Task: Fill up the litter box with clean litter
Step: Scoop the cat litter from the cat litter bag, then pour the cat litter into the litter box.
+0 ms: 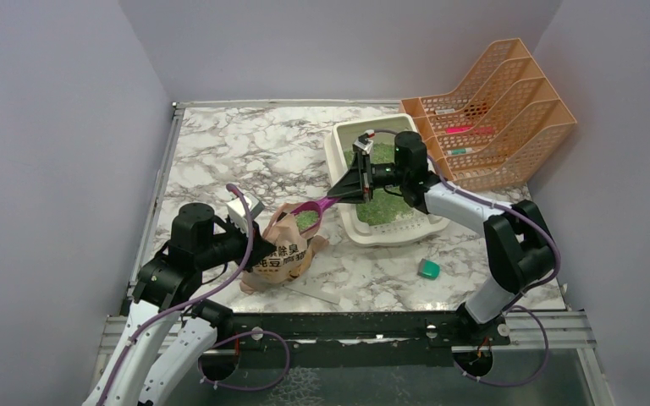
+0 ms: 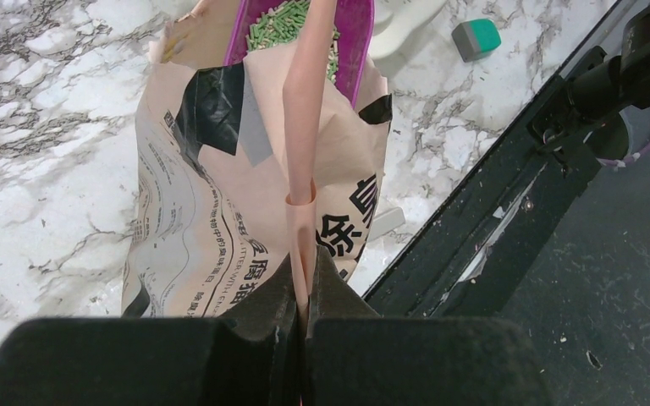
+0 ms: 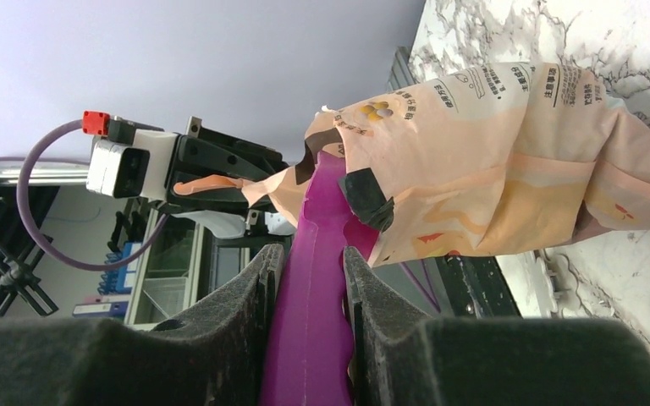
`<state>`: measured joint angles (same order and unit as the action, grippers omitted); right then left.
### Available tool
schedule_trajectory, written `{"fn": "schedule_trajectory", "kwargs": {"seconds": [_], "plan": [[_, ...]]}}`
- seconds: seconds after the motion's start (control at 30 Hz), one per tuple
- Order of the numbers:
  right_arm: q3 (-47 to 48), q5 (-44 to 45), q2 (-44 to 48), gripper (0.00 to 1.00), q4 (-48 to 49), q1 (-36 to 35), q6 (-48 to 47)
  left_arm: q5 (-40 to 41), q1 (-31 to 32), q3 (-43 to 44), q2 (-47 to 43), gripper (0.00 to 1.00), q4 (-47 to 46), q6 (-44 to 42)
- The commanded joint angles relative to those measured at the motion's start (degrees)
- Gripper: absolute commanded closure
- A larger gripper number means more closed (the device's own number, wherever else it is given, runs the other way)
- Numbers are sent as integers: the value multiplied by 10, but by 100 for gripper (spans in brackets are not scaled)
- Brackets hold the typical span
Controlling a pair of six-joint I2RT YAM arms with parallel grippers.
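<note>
The cream-white litter box sits right of centre and holds a bed of green clean litter. A tan paper bag with dark characters stands open at the front left. My left gripper is shut on the bag's thin paper handle strip. My right gripper is shut on the handle of a magenta scoop. In the top view the scoop reaches from the box's near-left corner into the bag's mouth. In the left wrist view its bowl carries green granules.
An orange mesh file rack stands at the back right, close behind the box. A small teal block lies on the marble in front of the box. A narrow pale strip lies beside the bag. Walls close in on three sides.
</note>
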<state>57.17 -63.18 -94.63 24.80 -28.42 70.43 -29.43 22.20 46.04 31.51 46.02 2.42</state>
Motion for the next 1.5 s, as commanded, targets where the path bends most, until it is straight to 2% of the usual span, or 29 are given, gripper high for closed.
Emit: {"fn": "schedule_trajectory", "kwargs": {"seconds": [0.0,0.13,0.3,0.97,1.23,1.37,1.47], "plan": [[32,-18,14,99,-37,18,-34,-15,0,-6,-5,100,-3,5],[29,-21,27,99,-48,42,-34,-16,0,-7,-8,100,-3,5],[13,-43,36,99,-7,64,1,-17,0,-8,-5,100,-2,3],[6,-76,81,99,-27,140,-16,-16,-1,-9,-2,100,-3,4],[14,-71,135,99,-139,287,-86,-15,0,-10,-5,100,-2,4],[20,-56,152,99,-238,377,-157,-15,0,-10,-3,100,-2,3],[41,-3,165,99,-352,412,-248,-14,0,-11,-4,100,-3,5]]}}
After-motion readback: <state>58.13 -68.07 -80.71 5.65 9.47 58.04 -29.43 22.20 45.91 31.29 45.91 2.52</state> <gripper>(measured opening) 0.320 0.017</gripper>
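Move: The right hand already holds the purple scoop, its blade at the bag's mouth with litter in it. From this hand the litter box's middle lies about 14 cm right, 5 cm ahead and 17 cm below; the bag some 13 cm left, 13 cm back and 12 cm lower; the orange rack roughly 40 cm right and 21 cm ahead, 14 cm down. From the left hand the litter box is about 31 cm right, 18 cm ahead, 16 cm below. Right hand carries the held scoop from the bag some 22 cm right and forward, over the litter box. ##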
